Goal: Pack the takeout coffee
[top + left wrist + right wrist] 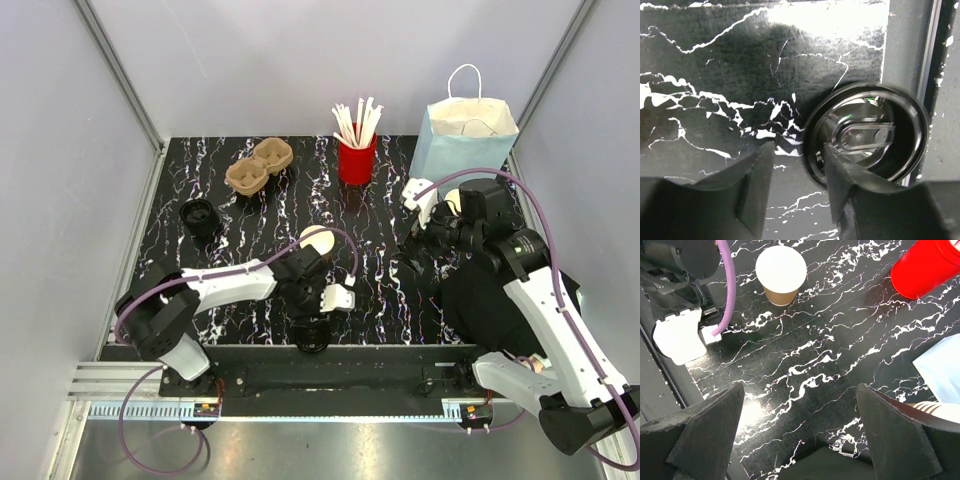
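The takeout coffee (316, 240) is a small tan paper cup standing upright mid-table; in the right wrist view the cup (781, 272) has a white top. My left gripper (311, 318) hangs just in front of it, over a black plastic lid (312, 337) at the table's front edge. In the left wrist view the left gripper (797, 155) has its jaws partly closed with the lid's left rim between them, and the right finger (840, 175) overlaps the left rim of the lid (875, 132). My right gripper (425, 215) stands wide open right of the cup, and in its own view the right gripper (800, 430) is empty.
A pale blue paper bag (463, 135) stands open at the back right. A red cup of white sticks (357, 150) is beside it. A brown pulp cup carrier (260, 165) and a black stack of lids (200, 215) sit at the back left.
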Available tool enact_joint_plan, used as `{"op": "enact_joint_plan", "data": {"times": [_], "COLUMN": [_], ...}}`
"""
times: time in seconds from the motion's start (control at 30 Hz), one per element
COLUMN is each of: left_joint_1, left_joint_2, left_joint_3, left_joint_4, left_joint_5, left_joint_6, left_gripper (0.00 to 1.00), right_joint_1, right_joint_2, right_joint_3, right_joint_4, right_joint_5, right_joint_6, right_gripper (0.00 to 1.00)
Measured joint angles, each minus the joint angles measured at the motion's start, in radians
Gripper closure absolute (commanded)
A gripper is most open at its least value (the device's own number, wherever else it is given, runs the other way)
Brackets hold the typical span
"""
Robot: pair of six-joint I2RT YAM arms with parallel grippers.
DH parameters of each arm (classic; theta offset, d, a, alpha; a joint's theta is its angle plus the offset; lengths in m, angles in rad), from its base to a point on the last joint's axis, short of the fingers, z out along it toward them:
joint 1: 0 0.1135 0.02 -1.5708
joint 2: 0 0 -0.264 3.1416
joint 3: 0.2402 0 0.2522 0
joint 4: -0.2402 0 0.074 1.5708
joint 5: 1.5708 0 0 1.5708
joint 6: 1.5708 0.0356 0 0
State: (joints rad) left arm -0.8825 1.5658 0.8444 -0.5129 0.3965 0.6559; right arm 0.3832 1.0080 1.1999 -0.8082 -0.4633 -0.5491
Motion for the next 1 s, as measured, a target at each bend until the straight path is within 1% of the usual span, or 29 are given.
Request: {"op": "enact_joint_plan", "data": {"times": [0.1,0.13,0.2,0.23,0.37,0.43,0.6,0.73,0.83,0.93,1.0], "left_joint_1": [-0.017,-0.022,-0.032,-0.036,-0.042,-0.042,-0.042,-0.016,0.050,0.151,0.241], "left_joint_2": [0.013,0.018,0.026,0.028,0.032,0.032,0.032,0.012,-0.037,-0.100,-0.144], "left_joint_3": [0.010,0.016,0.026,0.028,0.033,0.034,0.040,0.072,0.147,0.243,0.307], "left_joint_4": [0.000,0.000,-0.006,-0.008,-0.009,-0.010,-0.029,-0.103,-0.166,-0.198,-0.201], "left_joint_5": [-0.018,-0.021,-0.026,-0.026,-0.029,-0.027,-0.023,0.028,0.117,0.227,0.321], "left_joint_6": [0.000,0.000,-0.001,-0.001,0.000,0.000,0.010,0.032,0.047,0.054,0.051], "left_gripper": [0.66,0.73,0.79,0.85,0.96,1.00,1.00,1.00,1.00,1.00,1.00], "right_joint_1": [0.000,0.000,0.000,0.000,0.000,0.000,-0.001,-0.001,-0.001,-0.002,-0.002], "right_joint_2": [-0.006,-0.008,-0.010,-0.010,-0.011,-0.010,-0.005,0.008,0.018,0.034,0.045], "right_joint_3": [0.000,0.000,0.000,0.000,0.000,0.001,0.021,0.045,0.046,0.049,0.057], "right_joint_4": [0.000,0.001,0.002,0.002,0.001,0.000,-0.006,-0.008,-0.013,-0.023,-0.025], "right_joint_5": [0.001,0.002,0.002,0.002,0.003,0.002,-0.002,-0.031,-0.080,-0.140,-0.186], "right_joint_6": [0.000,0.000,0.000,0.000,0.000,0.000,-0.002,-0.005,-0.013,-0.023,-0.027], "right_gripper": [0.00,0.00,0.00,0.00,0.00,0.00,0.00,0.00,0.00,0.00,0.00]}}
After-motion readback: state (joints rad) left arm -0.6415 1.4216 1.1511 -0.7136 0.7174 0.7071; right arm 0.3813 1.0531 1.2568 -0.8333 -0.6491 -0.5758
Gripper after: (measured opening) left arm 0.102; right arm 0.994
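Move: The loose black lid lies flat across the table's front edge, its middle about 4 cm back and 1 cm to the right of the left hand, about level with it, its forward rim beside the open fingers. The paper cup stands some 15 cm ahead of the left hand, 1 cm to its right; the lid stack is about 24 cm ahead and 27 cm left of it. From the right hand, the lid is roughly 21 cm left, 13 cm back and 26 cm below. Shut the left fingers on the forward rim of the lid, easing about 1 cm to the right as they close. Keep the pinch and, after a brief hold, lift quickly some 15 cm while swinging about 6 cm forward to the cup's side, the fingers tipping some 20 degrees outward to the right. Let the open, empty right hand drift about 3 cm, mostly left. ##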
